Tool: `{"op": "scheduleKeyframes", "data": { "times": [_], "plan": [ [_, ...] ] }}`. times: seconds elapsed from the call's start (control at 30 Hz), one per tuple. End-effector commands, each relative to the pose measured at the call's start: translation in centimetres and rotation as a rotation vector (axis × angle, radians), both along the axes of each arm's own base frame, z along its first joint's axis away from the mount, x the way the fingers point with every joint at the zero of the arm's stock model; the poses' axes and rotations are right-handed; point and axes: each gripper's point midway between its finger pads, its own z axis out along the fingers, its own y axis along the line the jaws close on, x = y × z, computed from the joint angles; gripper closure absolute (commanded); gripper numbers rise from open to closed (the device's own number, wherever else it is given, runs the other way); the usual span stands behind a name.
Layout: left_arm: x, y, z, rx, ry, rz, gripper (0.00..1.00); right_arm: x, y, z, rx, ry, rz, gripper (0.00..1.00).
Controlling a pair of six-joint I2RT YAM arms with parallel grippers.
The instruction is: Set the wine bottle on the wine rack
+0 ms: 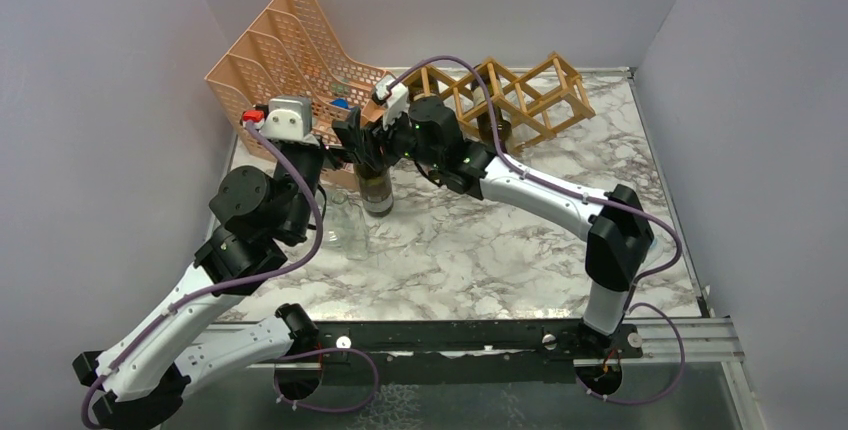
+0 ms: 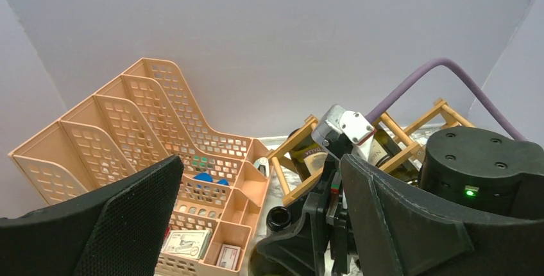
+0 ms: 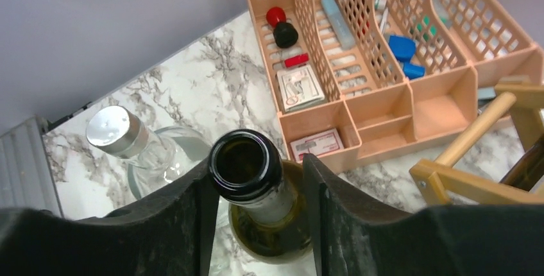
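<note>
The wine bottle (image 1: 377, 190) stands upright on the marble table, dark green with an open mouth (image 3: 247, 163). My right gripper (image 3: 258, 168) straddles its neck from the side. The left finger (image 3: 192, 212) touches the lip, while a narrow gap shows beside the right finger (image 3: 327, 205). The wooden wine rack (image 1: 505, 90) stands at the back and holds dark bottles in its cells (image 2: 308, 154). My left gripper (image 2: 260, 160) hangs wide open close by, higher than the bottle mouth (image 2: 278, 217), holding nothing.
A peach perforated file organizer (image 1: 285, 45) with small items stands at the back left. A clear glass bottle with a silver cap (image 3: 119, 131) stands just left of the wine bottle, near the left arm (image 1: 250, 205). Walls close off three sides.
</note>
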Motion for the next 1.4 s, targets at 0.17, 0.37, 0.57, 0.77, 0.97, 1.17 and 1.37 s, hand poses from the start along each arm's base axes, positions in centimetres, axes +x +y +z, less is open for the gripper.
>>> {"op": "scheduleKeyframes", "data": {
  "times": [0.17,0.37,0.57,0.77,0.97,1.17,1.37],
  "plan": [
    [0.2,0.0,-0.8,-0.005,0.03,0.017,0.01,-1.8,-0.3,5.7,0.137,-0.208,0.042,0.83],
    [0.3,-0.4,-1.3,0.018,0.054,0.002,0.01,-2.9,-3.5,8.0,0.182,-0.242,-0.012,0.95],
    [0.3,-2.7,-3.1,0.057,0.08,-0.099,0.01,-5.9,-7.3,9.4,0.214,-0.217,-0.018,0.99],
    [-0.3,-6.5,-6.3,0.108,0.12,-0.284,0.01,-8.2,-11.6,9.6,0.214,-0.166,-0.065,0.99],
    [-2.7,-9.8,-9.5,0.112,0.092,-0.518,0.01,-10.0,-16.2,9.3,0.206,-0.117,-0.149,0.99],
    [-6.1,-14.2,-12.8,0.172,0.116,-0.824,0.01,-11.6,-19.3,9.4,0.214,-0.062,-0.195,0.99],
    [-7.6,-17.6,-16.9,0.175,0.244,-1.015,0.01,-12.9,-21.1,11.1,0.239,-0.03,-0.21,0.99]
  ]
}}
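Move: Between the right hand's still-open fingers stands the wine bottle's neck, the bottle's middle about 10 cm below and 1 cm left. From that hand the capped glass bottle is some 10 cm left and 5 cm back, the orange basket 14 cm left and 16 cm ahead, the wine rack's middle 23 cm right and 15 cm ahead, all roughly 16 cm lower. From the left hand the wine bottle's middle lies about 12 cm ahead, 5 cm right and 30 cm below. Closing on the wine bottle's neck, the right fingers pinch it; that hand then carries it about 20 cm right, away from the capped glass bottle, and 12 cm back, rising some 7 cm. The left hand, fingers wide open, eases down, then sinks faster and swings right, about 15 cm each way, also drawing back 5 cm and turning some 45 degrees clockwise towards the bottle's body. ##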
